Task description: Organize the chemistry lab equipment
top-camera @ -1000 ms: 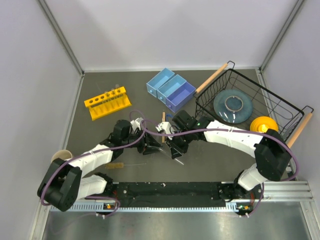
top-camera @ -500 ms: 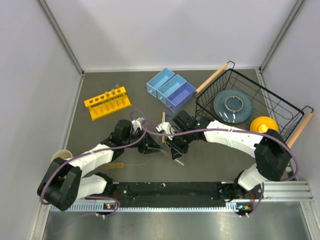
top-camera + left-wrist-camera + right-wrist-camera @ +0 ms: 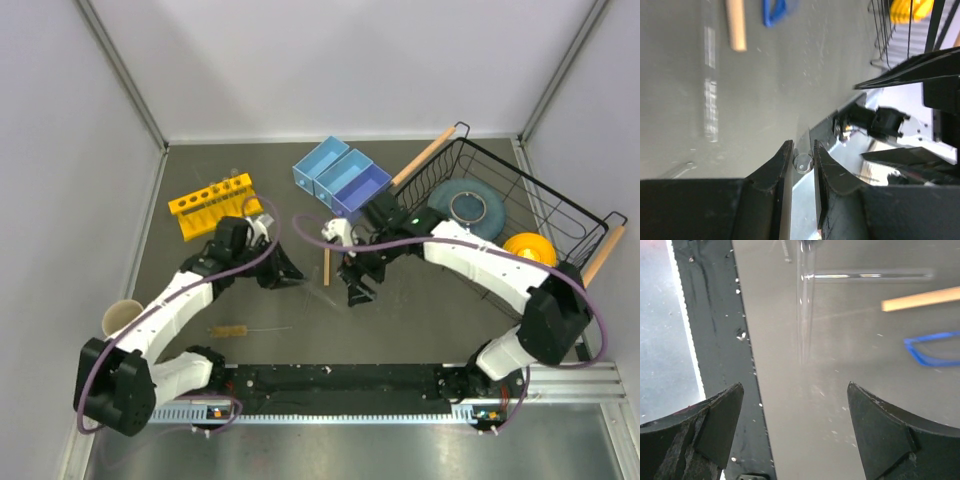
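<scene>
My left gripper (image 3: 802, 150) is shut on a thin clear glass tube (image 3: 803, 162), seen end-on between its fingertips. In the top view the left gripper (image 3: 284, 272) hangs left of the short wooden stick (image 3: 326, 266). My right gripper (image 3: 795, 386) stands open with nothing between its fingers, and in the top view the right gripper (image 3: 358, 291) is just right of the stick. Ahead of it lie one more glass tube (image 3: 805, 315), the wooden stick (image 3: 922, 298) and the blue-framed safety glasses (image 3: 935, 347). The wire-handled brush (image 3: 240, 329) lies near the front left.
A yellow tube rack (image 3: 214, 206) stands at the back left and blue bins (image 3: 342, 178) at the back middle. The black wire basket (image 3: 560, 215) on the right holds a grey-blue plate (image 3: 466, 207) and a yellow bowl (image 3: 527, 248). A paper cup (image 3: 122, 315) sits at the left edge.
The left gripper closed on a glass tube and moved back and left with it. The right gripper opened, let go of the tube and drew away upward.
</scene>
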Controlling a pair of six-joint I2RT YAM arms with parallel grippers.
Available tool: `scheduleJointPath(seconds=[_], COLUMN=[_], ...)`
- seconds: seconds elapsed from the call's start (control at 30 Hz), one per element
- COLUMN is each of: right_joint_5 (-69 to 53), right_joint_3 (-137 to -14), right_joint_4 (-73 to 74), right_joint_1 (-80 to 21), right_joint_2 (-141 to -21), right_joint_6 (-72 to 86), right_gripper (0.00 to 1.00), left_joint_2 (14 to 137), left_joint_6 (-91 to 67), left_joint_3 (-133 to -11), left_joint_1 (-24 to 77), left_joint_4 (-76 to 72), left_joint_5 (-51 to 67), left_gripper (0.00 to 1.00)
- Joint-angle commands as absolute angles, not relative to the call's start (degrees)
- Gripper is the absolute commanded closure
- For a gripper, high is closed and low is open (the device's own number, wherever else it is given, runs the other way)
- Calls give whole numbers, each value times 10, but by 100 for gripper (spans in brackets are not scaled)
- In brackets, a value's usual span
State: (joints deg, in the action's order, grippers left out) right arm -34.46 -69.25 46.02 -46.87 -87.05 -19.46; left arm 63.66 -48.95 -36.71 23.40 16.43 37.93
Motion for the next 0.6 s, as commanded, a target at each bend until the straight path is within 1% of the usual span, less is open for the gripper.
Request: scheduleJointPath(seconds=[0.0,0.03,0.1,0.13,0.23,0.27,0.3,0.4,0.47,0.57], right_joint_5=[-393,-400,-415,-419,-437,-441,-447,-457,-464,-478], right_joint_3=[-729,-725,-708,-701,-666,-658,-642,-624,-616,-604], right_joint_4=[506,505,505,504,495,485,479,467,458,450], right_joint_1=[-397,-369,-346,-325,-304,-301,-298,-291,-286,-281], right_joint_2=[-803,-782,-762,-754,-729,-717,-713,-704,-704,-708], right_joint_6=[-268,-271,-274,-277,-285,-287,-288,-293,-293,-294], right_gripper=[14,14,14,14,14,14,14,14,14,14], left_joint_2=[611,610,610,617,641,647,654,678,693,709], left_joint_6=[-363,-329,-294,-262,-215,-208,-195,-178,-171,-163], left_joint_3=[-458,-472,-526,-546,-633,-653,-684,-723,-737,-755], left_joint_1=[150,108,71,47,26,25,20,11,5,-18], left_joint_4=[355,382,452,476,554,567,575,592,591,571], left_joint_5=[338,329,307,266,180,112,86,-25,-71,-104], left_gripper=[97,97,97,97,97,97,97,97,97,97])
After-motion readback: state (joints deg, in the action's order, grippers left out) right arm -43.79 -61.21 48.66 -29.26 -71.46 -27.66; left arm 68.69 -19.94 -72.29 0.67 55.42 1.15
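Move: The yellow test-tube rack, where the test tube already held in the left gripper is being taken, lies about 17 cm ahead of the left hand, 20 cm to its left and some 9 cm lower. On the table roughly 13 cm below that hand, the brush is about 12 cm back and 17 cm left, and the wooden stick some 6 cm ahead and 7 cm right. From the empty right hand the rack is about 22 cm ahead and 36 cm left. Carry the test tube left and forward towards the yellow rack, about 20 cm left and half as far forward, rising some 7 cm, and keep the left fingers shut on it. On the way, swing that wrist roughly 50 degrees so the fingers go from pointing right to nearly straight down. Pull the open right gripper away to its right, up and slightly forward, then let it sink back a little. ##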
